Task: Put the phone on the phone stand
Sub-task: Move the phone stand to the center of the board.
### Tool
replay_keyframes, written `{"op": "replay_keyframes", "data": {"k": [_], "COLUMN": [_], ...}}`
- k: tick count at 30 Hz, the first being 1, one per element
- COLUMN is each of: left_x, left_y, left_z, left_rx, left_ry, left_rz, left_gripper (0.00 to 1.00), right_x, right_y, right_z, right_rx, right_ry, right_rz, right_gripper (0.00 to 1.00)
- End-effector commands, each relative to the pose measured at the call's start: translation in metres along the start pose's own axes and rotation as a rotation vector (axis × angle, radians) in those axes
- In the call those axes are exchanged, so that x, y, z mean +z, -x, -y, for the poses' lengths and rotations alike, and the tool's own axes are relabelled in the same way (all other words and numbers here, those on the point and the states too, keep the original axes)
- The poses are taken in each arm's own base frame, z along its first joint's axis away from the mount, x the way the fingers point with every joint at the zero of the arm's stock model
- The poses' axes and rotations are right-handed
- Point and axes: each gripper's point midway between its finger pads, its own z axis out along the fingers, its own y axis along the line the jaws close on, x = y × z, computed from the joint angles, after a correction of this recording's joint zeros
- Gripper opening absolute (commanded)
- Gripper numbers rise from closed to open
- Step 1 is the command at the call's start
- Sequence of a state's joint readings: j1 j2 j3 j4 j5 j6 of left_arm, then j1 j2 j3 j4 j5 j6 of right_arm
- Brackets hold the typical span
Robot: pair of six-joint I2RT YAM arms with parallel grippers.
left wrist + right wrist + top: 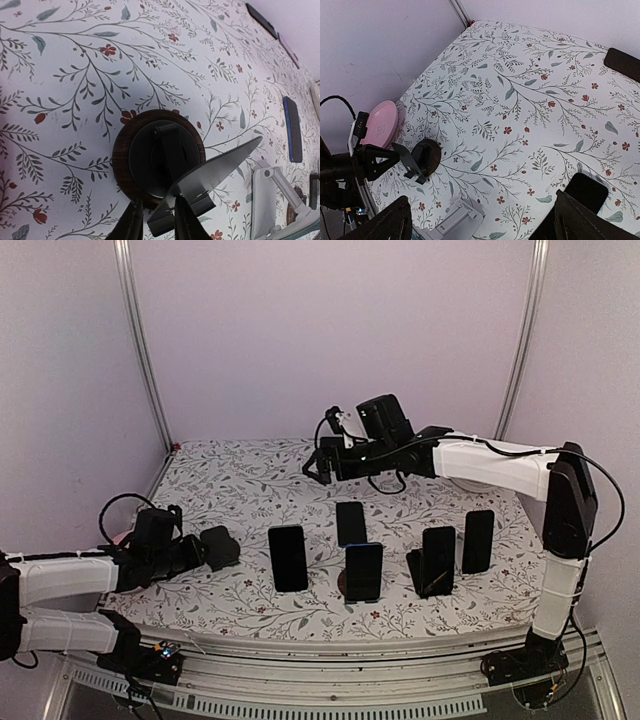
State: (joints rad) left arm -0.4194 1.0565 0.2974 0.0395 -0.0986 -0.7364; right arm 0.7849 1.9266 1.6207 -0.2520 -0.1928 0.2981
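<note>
A black phone stand (158,155) with a round wooden base and a tilted metal plate stands at the table's left (220,545). My left gripper (159,224) is narrowed on the plate's lower lip, one finger on each side of it. The right wrist view shows the same stand (422,157) with the left gripper at its plate. A dark phone (351,523) lies flat on the cloth mid-table. My right gripper (320,465) hangs over the back of the table, open and empty, its fingers (385,222) spread wide.
Several phones lean on stands along the front: (288,558), (363,572), (438,558), (478,540). A white stand (455,222) sits near the black one. A pink disc (380,124) lies at the table's left edge. Metal frame posts stand at the back corners.
</note>
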Motion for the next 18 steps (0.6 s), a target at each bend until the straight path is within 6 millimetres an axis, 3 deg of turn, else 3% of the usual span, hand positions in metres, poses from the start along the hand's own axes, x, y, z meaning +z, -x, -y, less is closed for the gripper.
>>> {"op": "replay_keyframes", "data": {"k": [1,7,14,15,18], "left_x": [-0.001,-0.01,-0.018,-0.017,-0.015], "left_y": [0.013,0.018,0.02,0.02,0.018], "left_z": [-0.008,0.014,0.034,0.036,0.03], "left_rx": [0.011,0.019,0.045,0.042,0.016], "left_ry": [0.058,-0.026,-0.003,0.006,0.074], "left_rz": [0.025,0.045,0.085,0.086,0.089], "left_gripper": [0.25,0.39,0.82,0.92,0.97], "right_x": [-0.018,-0.023,-0.035,-0.038,-0.044], "right_y": [0.015,0.017,0.029,0.031,0.036], "right_z": [-0.005,-0.002,0.007,0.008,0.013], "right_rx": [-0.017,-0.022,-0.012,-0.009,0.01], "right_ry": [0.005,-0.02,-0.078,-0.085,-0.111], "right_rz": [0.055,0.073,0.134,0.143,0.164], "right_gripper": [0.99,0.99,0.99,0.99,0.99]}}
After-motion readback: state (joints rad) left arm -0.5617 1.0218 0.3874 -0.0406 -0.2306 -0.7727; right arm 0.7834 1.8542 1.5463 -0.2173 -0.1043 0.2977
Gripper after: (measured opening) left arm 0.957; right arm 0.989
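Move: The black phone stand on its round wooden board is right at the left hand's nearly shut fingertips: its middle is about 4 cm ahead and 3 cm to the right, barely lower. The phone propped on the white stand is some 19 cm to this hand's right, level with it in reach; the pink plate is roughly 15 cm to its left. From the right hand, the black phone stand lies about 23 cm left, 7 cm back and 16 cm down. The left fingertips come free of the lower edge of the phone stand's back plate: they spread from nearly shut to almost fully open, and after a brief near-standstill the hand rises about 3.5 cm while shifting 2–3 cm to the right in front of the stand. Meanwhile the empty right hand, still wide open, drifts about 2 cm to its right and a little up. ##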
